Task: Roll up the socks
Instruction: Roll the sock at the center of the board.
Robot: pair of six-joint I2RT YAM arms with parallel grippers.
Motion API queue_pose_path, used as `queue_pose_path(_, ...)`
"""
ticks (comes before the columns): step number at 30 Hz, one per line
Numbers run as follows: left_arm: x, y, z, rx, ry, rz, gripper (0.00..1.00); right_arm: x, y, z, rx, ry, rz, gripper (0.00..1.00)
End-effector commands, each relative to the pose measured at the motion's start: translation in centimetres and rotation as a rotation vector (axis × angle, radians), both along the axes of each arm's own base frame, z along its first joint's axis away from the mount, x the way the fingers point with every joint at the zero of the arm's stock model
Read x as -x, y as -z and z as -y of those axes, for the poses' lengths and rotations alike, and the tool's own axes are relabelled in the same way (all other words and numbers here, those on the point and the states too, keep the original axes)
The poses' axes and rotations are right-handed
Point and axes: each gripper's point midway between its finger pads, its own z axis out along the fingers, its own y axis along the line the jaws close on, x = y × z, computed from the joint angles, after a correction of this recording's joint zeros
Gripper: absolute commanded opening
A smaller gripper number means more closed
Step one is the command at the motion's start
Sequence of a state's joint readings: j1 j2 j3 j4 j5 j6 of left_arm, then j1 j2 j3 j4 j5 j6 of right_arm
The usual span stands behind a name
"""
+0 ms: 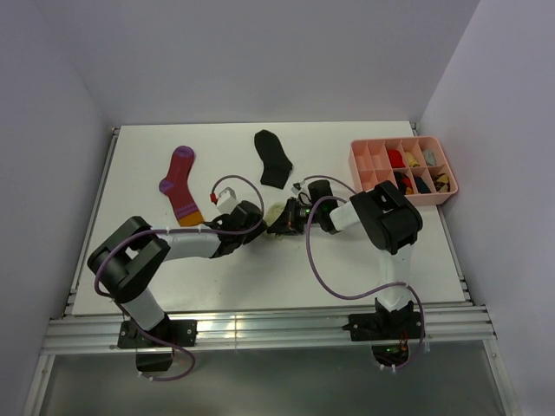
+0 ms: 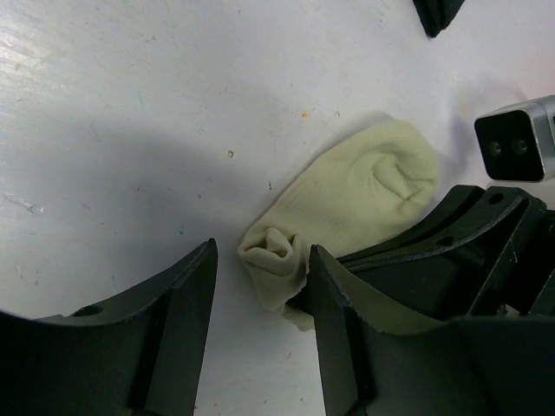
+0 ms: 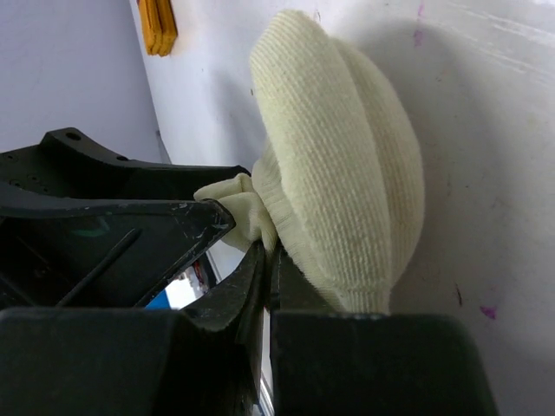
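The small cream sock (image 1: 277,211) lies mid-table between my two grippers. My left gripper (image 2: 260,258) is open, and the sock's rolled-up end (image 2: 274,251) sits between its fingers, against the right one. My right gripper (image 3: 267,258) is shut on the cream sock (image 3: 347,165), pinching its edge at the fingertips. In the top view the left gripper (image 1: 260,224) and right gripper (image 1: 291,217) meet at this sock. The black ankle sock (image 1: 273,158) lies flat behind them. The magenta striped sock (image 1: 179,184) with an orange cuff lies at the left.
A pink compartment tray (image 1: 359,160) holding several small colourful items stands at the back right, against the wall. White walls close in the table on three sides. The right gripper's black fingers (image 2: 434,234) crowd the left wrist view's right side.
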State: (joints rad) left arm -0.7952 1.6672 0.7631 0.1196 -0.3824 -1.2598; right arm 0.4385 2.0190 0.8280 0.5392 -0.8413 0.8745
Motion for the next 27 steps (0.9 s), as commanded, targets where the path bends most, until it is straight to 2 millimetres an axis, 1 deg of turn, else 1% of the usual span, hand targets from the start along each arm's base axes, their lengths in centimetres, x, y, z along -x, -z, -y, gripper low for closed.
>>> queue_pose_path(1, -0.5, -0.7, 0.8, 0.057, -0.025, 0.004, 0.52, -0.6, 0.5, 0.1, 0.002, 0.017, -0.027, 0.00)
queue_pose_path(6, -0.1, -0.4, 0.6, 0.071, -0.028, -0.010, 0.51, -0.8, 0.7, 0.2, 0.015, 0.031, -0.028, 0.00)
queue_pose_path(8, 0.1, 0.1, 0.7, 0.070, -0.027, -0.024, 0.50, -0.9, 0.8, 0.2, 0.019, 0.036, -0.031, 0.00)
queue_pose_path(11, 0.2, 0.8, 0.8, 0.062, -0.026, -0.042, 0.46, -1.1, 0.8, 0.3, 0.030, 0.042, -0.025, 0.00)
queue_pose_path(12, 0.2, 0.9, 0.8, 0.063, -0.023, -0.045, 0.42, -1.1, 0.7, 0.3, 0.033, 0.043, -0.021, 0.00)
queue_pose_path(14, 0.3, 1.3, 0.8, 0.060, -0.026, -0.053, 0.39, -1.2, 0.8, 0.3, 0.039, 0.044, -0.022, 0.00)
queue_pose_path(16, 0.2, 1.7, 0.8, 0.050, -0.026, -0.061, 0.31, -1.3, 0.8, 0.4, 0.047, 0.051, -0.020, 0.00)
queue_pose_path(17, 0.2, 1.8, 0.9, 0.048, -0.025, -0.062, 0.25, -1.4, 0.7, 0.4, 0.051, 0.049, -0.006, 0.00)
queue_pose_path(18, 0.1, 1.7, 1.0, 0.049, -0.024, -0.059, 0.21, -1.3, 0.8, 0.5, 0.061, 0.046, -0.008, 0.00)
queue_pose_path(19, 0.0, 1.7, 1.1, 0.045, -0.020, -0.058, 0.16, -1.5, 0.8, 0.6, 0.070, 0.049, 0.004, 0.00)
queue_pose_path(20, -0.1, 1.6, 1.2, 0.043, -0.018, -0.056, 0.08, -1.5, 0.7, 0.6, 0.078, 0.036, 0.031, 0.01)
queue_pose_path(22, -0.4, 1.3, 1.4, 0.039, -0.013, -0.049, 0.01, -1.4, 0.0, 0.7, 0.092, 0.028, 0.070, 0.08)
queue_pose_path(23, -0.4, 1.4, 1.3, 0.025, -0.007, -0.052, 0.00, -1.6, -0.1, 0.8, 0.108, 0.019, 0.119, 0.12)
queue_pose_path(24, -0.5, 1.3, 1.2, 0.019, -0.006, -0.050, 0.00, -1.6, -1.1, 0.8, 0.115, 0.008, 0.159, 0.20)
queue_pose_path(25, -0.5, 1.1, 1.4, 0.010, 0.006, -0.045, 0.00, -1.6, -1.3, 1.0, 0.131, 0.003, 0.189, 0.23)
queue_pose_path(26, -0.5, 1.1, 1.3, 0.002, 0.010, -0.047, 0.00, -1.9, -1.6, 1.3, 0.162, -0.008, 0.262, 0.26)
queue_pose_path(27, -0.5, 0.9, 1.3, -0.002, 0.015, -0.044, 0.00, -1.9, -1.8, 1.5, 0.178, -0.013, 0.296, 0.31)
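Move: The cream sock lies between the hands, its narrow near end already between the left hand's half-open fingertips. Its middle is about 3 cm ahead and 3 cm right of the left hand, 1 cm lower, and for the right hand about 3 cm ahead and 1 cm left, nearly level in height. From the left hand, the black sock lies some 20 cm ahead and 3 cm right, the red striped sock about 12 cm ahead and 21 cm left, both roughly 3 cm lower. The left fingers shut on the near end of the cream sock, right beside the right fingertips, while the left hand eases about 1.5 cm to the right and slightly down. The right hand stays put with its pinch until the left has nearly closed, then opens about a quarter of the way and starts drifting forward and up, under 1 cm each. ##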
